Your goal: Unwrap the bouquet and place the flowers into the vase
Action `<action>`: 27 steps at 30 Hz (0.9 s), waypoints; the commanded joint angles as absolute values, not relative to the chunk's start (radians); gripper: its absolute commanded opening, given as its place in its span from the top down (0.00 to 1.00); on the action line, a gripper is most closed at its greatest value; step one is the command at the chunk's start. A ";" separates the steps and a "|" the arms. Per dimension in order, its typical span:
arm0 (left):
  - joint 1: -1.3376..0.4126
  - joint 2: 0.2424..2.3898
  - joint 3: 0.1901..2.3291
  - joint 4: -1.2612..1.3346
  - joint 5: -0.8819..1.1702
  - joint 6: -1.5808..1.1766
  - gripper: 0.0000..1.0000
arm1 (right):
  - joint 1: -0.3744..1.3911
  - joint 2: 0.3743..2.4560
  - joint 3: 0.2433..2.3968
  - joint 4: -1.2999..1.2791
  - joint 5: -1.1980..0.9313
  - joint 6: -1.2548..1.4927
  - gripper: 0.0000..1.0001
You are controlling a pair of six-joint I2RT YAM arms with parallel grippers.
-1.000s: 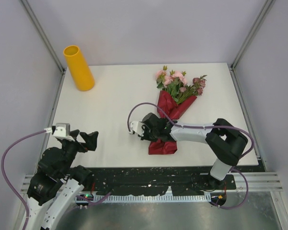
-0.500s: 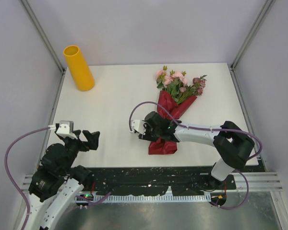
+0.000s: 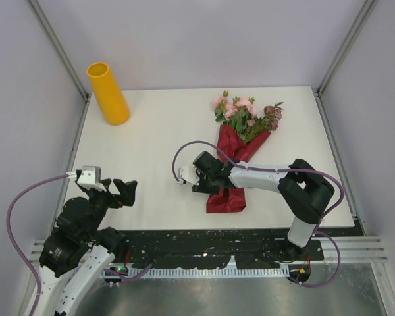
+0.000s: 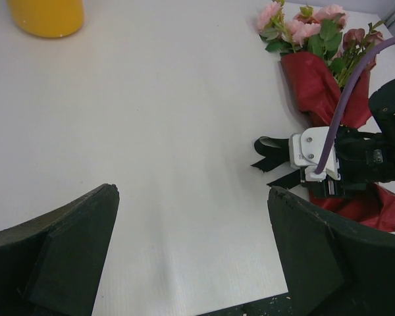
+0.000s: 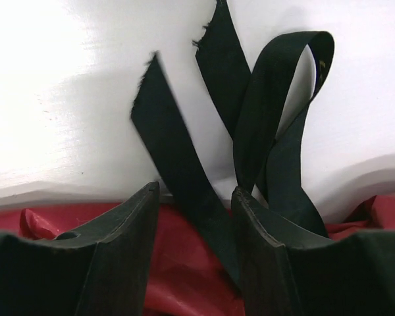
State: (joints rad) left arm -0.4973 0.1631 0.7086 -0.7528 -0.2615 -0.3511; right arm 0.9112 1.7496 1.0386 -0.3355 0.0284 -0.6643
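The bouquet [image 3: 234, 150] lies on the white table [image 3: 151, 138], with pink and mauve flowers [image 3: 245, 112] at its far end and dark red wrapping paper [image 5: 184, 276] below them. My right gripper [image 3: 195, 178] sits at the left side of the wrap, low on the bundle. It is open, and a strand of the black ribbon [image 5: 176, 164] runs loose between its fingers [image 5: 128, 224]. The ribbon's loop and ends [image 4: 271, 146] spread over the table. The yellow vase [image 3: 107, 92] stands upright at the far left corner. My left gripper [image 4: 192, 237] hovers open and empty over the near left of the table.
Grey walls close in the table on three sides. The table's near edge [image 3: 184, 229] runs just in front of both arm bases. The right arm's purple cable [image 3: 184, 153] arches over the bouquet's wrap.
My right gripper has gone from shut to open on the ribbon and shifted slightly left along the wrap. The left arm shifted a little, then held still.
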 commanded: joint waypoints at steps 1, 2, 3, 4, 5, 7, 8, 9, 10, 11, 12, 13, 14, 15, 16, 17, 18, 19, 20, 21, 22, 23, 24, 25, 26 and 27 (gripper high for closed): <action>-0.494 0.175 0.716 -0.730 -0.258 -0.347 0.00 | 0.908 1.758 1.060 -0.368 0.083 -0.686 0.47; -0.495 0.175 0.716 -0.730 -0.258 -0.347 0.00 | 0.908 1.767 1.063 -0.374 0.090 -0.686 0.47; -0.495 0.173 0.716 -0.730 -0.258 -0.347 0.00 | 0.908 1.772 1.066 -0.377 0.109 -0.687 0.47; -0.495 0.173 0.716 -0.732 -0.259 -0.345 0.00 | 0.907 1.785 1.072 -0.382 0.121 -0.689 0.46; -0.495 0.172 0.716 -0.733 -0.259 -0.347 0.00 | 0.907 1.789 1.074 -0.382 0.138 -0.693 0.48; -0.495 0.170 0.715 -0.730 -0.261 -0.345 0.00 | 0.907 1.802 1.078 -0.385 0.156 -0.699 0.50; -0.495 0.169 0.715 -0.730 -0.261 -0.347 0.00 | 0.905 1.809 1.080 -0.385 0.160 -0.701 0.52; -0.495 0.169 0.715 -0.730 -0.262 -0.347 0.00 | 0.905 1.810 1.081 -0.384 0.158 -0.700 0.58; -0.495 0.169 0.715 -0.730 -0.262 -0.347 0.00 | 0.905 1.813 1.083 -0.377 0.158 -0.699 0.62; -0.495 0.167 0.715 -0.732 -0.262 -0.347 0.00 | 0.905 1.815 1.080 -0.374 0.153 -0.693 0.70; -0.495 0.169 0.715 -0.732 -0.262 -0.345 0.00 | 0.905 1.815 1.075 -0.364 0.149 -0.692 0.76; -0.495 0.166 0.715 -0.732 -0.264 -0.347 0.00 | 0.905 1.813 1.071 -0.359 0.147 -0.689 0.79; -0.495 0.166 0.715 -0.730 -0.264 -0.347 0.00 | 0.905 1.812 1.066 -0.345 0.149 -0.684 0.84; -0.495 0.167 0.715 -0.732 -0.264 -0.347 0.00 | 0.907 1.807 1.059 -0.339 0.147 -0.684 0.88; -0.495 0.166 0.715 -0.732 -0.264 -0.348 0.00 | 0.905 1.804 1.054 -0.321 0.152 -0.684 0.95; -0.494 0.169 0.713 -0.732 -0.262 -0.348 0.00 | 0.904 1.793 1.043 -0.310 0.155 -0.683 0.95; -0.495 0.167 0.713 -0.732 -0.259 -0.347 0.00 | 0.905 1.784 1.039 -0.290 0.156 -0.681 0.95; -0.494 0.170 0.713 -0.732 -0.259 -0.350 0.00 | 0.905 1.760 1.022 -0.270 0.161 -0.678 0.95; -0.495 0.172 0.713 -0.732 -0.259 -0.351 0.00 | 0.904 1.747 1.013 -0.227 0.170 -0.669 0.95; -0.494 0.173 0.713 -0.733 -0.258 -0.354 0.00 | 0.902 1.720 0.994 -0.210 0.167 -0.666 0.95; -0.495 0.176 0.712 -0.732 -0.256 -0.359 0.00 | 0.899 1.707 0.988 -0.178 0.160 -0.661 0.95; -0.495 0.179 0.710 -0.727 -0.247 -0.365 0.00 | 0.899 1.678 0.973 -0.167 0.153 -0.660 0.95; -0.495 0.184 0.707 -0.723 -0.233 -0.373 0.00 | 0.899 1.663 0.966 -0.147 0.144 -0.655 0.95; -0.495 0.192 0.704 -0.718 -0.216 -0.388 0.00 | 0.897 1.634 0.953 -0.140 0.135 -0.652 0.95; -0.495 0.204 0.706 -0.713 -0.192 -0.400 0.00 | 0.897 1.623 0.947 -0.124 0.120 -0.644 0.95; -0.494 0.218 0.706 -0.712 -0.174 -0.426 0.01 | 0.897 1.597 0.933 -0.115 0.109 -0.641 0.95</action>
State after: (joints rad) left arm -0.4973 0.1680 0.7082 -0.7521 -0.2455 -0.3660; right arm 0.9016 1.7164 0.9592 -0.2253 0.1493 -0.6712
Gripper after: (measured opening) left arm 0.994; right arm 0.060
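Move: Black ribbon tail, where it crosses the left edge of the red wrapping, lies only about 2 cm ahead and 1 cm to the right of the right fingertips, 1 cm below. The ribbon's free loop is some 3 cm ahead and 4 cm left of them; the wrapping's bottom end sits roughly 6 cm back and 5 cm right, the flowers about 28 cm ahead and 12 cm right. From the idle left hand the tail is about 11 cm ahead, 28 cm right and 23 cm below. Sliding forward and to its right, low over the red wrapping's left edge, the right hand travels about 2 cm, sinking slightly while its half-open fingers shut fully on the black ribbon tail. It then starts to rise about 1 cm, easing back a little and still drifting right, the fingers kept closed and the wrist turned only a few degrees. ##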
